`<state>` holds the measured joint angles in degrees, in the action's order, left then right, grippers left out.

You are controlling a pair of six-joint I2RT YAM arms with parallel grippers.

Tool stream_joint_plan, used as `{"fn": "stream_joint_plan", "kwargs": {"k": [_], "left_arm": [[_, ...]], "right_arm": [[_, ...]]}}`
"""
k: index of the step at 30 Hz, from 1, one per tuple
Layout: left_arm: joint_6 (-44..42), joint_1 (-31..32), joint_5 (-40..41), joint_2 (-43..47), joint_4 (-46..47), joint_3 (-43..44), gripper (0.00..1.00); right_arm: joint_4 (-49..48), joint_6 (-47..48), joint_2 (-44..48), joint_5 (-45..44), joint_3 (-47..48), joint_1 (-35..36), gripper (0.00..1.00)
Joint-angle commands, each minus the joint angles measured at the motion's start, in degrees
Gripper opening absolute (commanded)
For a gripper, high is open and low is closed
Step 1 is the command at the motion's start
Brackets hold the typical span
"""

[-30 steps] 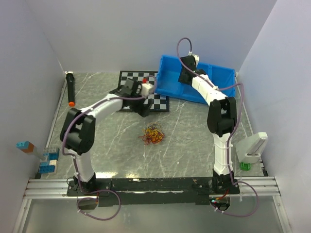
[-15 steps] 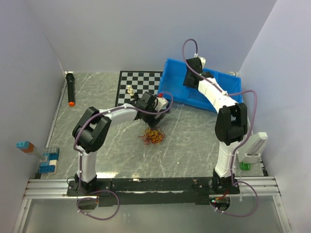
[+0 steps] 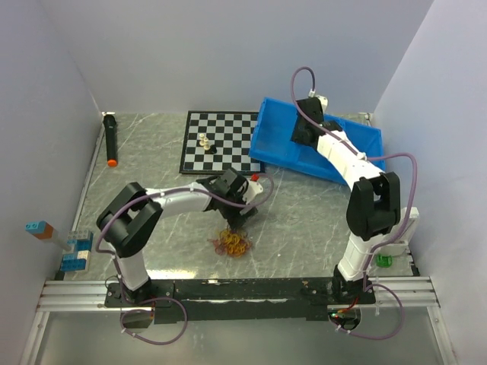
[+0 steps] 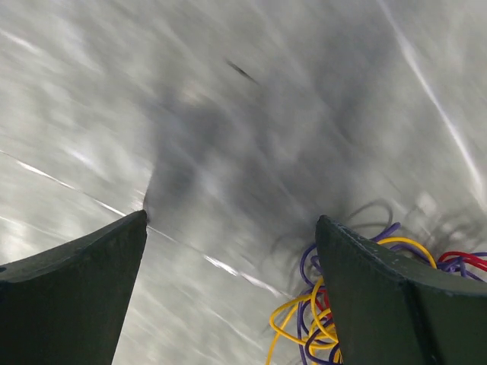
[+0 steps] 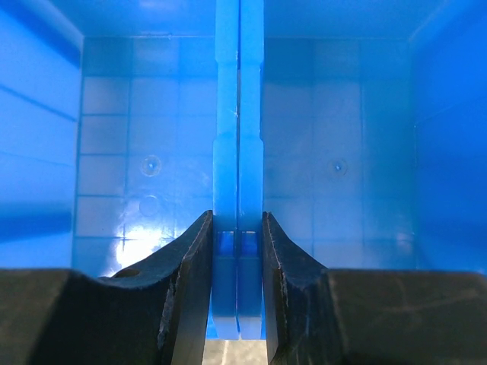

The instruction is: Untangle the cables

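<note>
The cables [image 3: 232,243] lie as a small tangle of yellow, red and purple loops on the grey table, in front of the middle. In the left wrist view the cables [image 4: 327,304] sit by the right finger [image 4: 396,304], partly hidden behind it. My left gripper [image 3: 242,216] [image 4: 232,219] hangs wide open just behind the tangle, with only bare table between its fingers. My right gripper [image 3: 301,138] [image 5: 237,220] is at the back right, shut on the upright divider [image 5: 237,152] of the blue bin [image 3: 268,131].
A chessboard [image 3: 228,125] with a few pieces [image 3: 204,141] lies at the back. A black marker [image 3: 111,141] with an orange tip lies at the far left. Toy bricks [image 3: 74,251] sit at the near left, and a white holder [image 3: 397,228] at the near right.
My left arm swung from the chessboard down toward the near side, and the tangle slid nearer with it. The right gripper and the blue bin shifted to the right.
</note>
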<state>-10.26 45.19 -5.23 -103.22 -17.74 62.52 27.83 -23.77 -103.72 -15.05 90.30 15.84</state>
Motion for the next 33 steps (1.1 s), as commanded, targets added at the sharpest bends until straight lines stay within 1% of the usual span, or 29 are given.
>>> {"fn": "stream_joint_plan", "kwargs": {"k": [1, 5, 7, 10, 12, 15, 17, 20, 22, 25, 30, 33], "left_arm": [[0.5, 2.8, -3.5, 5.6, -6.6, -3.7, 0.97], [1.4, 3.9, -4.5, 9.2, -8.8, -4.7, 0.97], [2.1, 3.9, -5.7, 10.6, -11.1, -3.5, 0.97], [2.1, 3.9, -5.6, 14.4, -15.5, 0.7, 0.97], [1.9, 3.7, -3.4, 17.2, -18.3, 4.7, 0.97], [3.2, 2.6, 3.6, 21.1, -21.8, 12.2, 0.97], [3.6, 0.4, 4.9, 23.0, -24.0, 17.1, 0.97], [5.4, -6.1, 0.5, 25.2, -26.0, 22.3, 0.97], [5.5, -9.6, -2.3, 25.9, -27.3, 23.7, 0.97], [6.0, -12.5, -2.1, 25.9, -28.3, 24.1, 0.97], [7.7, -14.7, -3.4, 27.5, -28.3, 23.5, 0.96], [8.3, -14.9, -3.2, 28.7, -28.1, 23.5, 0.97]], "right_arm": [[-7.4, 1.1, 8.4, -3.7, -0.9, 1.4, 0.0], [-7.9, 1.0, 11.0, -4.7, -4.7, 3.7, 0.0], [-7.9, 0.8, 12.2, -5.6, -6.8, 5.3, 0.0], [-7.4, 0.0, 15.0, -7.4, -10.2, 8.3, 0.0], [-7.4, -0.9, 17.1, -8.3, -12.7, 10.1, 0.0], [-6.7, -2.7, 20.4, -9.5, -16.0, 12.6, 0.0], [-6.0, -4.2, 22.4, -9.9, -17.9, 14.2, 0.0], [-4.8, -6.4, 24.7, -10.8, -20.1, 17.7, 0.0], [-3.2, -8.3, 24.7, -12.0, -20.2, 21.4, 0.0], [-1.6, -10.5, 22.8, -13.4, -19.2, 26.0, 0.0], [0.1, -13.6, 17.2, -15.2, -15.8, 31.5, 0.0], [1.5, -16.7, 13.8, -15.4, -13.4, 32.9, 0.0]]}}
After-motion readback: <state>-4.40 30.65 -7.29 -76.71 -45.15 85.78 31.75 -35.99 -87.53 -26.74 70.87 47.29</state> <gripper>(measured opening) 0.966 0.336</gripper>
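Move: The cable tangle lies against my low, open left fingers, its middle some 8 cm back, 3 cm to the left and a centimetre below. From that hand the blue bin's middle is about 28 cm ahead, 22 cm right and 6 cm up. My right hand already grips the bin's divider; the open table it is bound for lies 18 cm back, 15 cm left and 17 cm down, the tangle 29 cm back, 21 cm left, 16 cm down. With my left fingers still open and low, I keep pushing the cables back towards my base for nearly 7 cm, then lift off them, swinging up almost 30 cm, forward and somewhat left, well clear. Meanwhile my right hand keeps its hold on the bin's divider and brings the bin back and to the left, about 17 and 15 cm, towards the cables, turning it some 15 degrees counter-clockwise. ##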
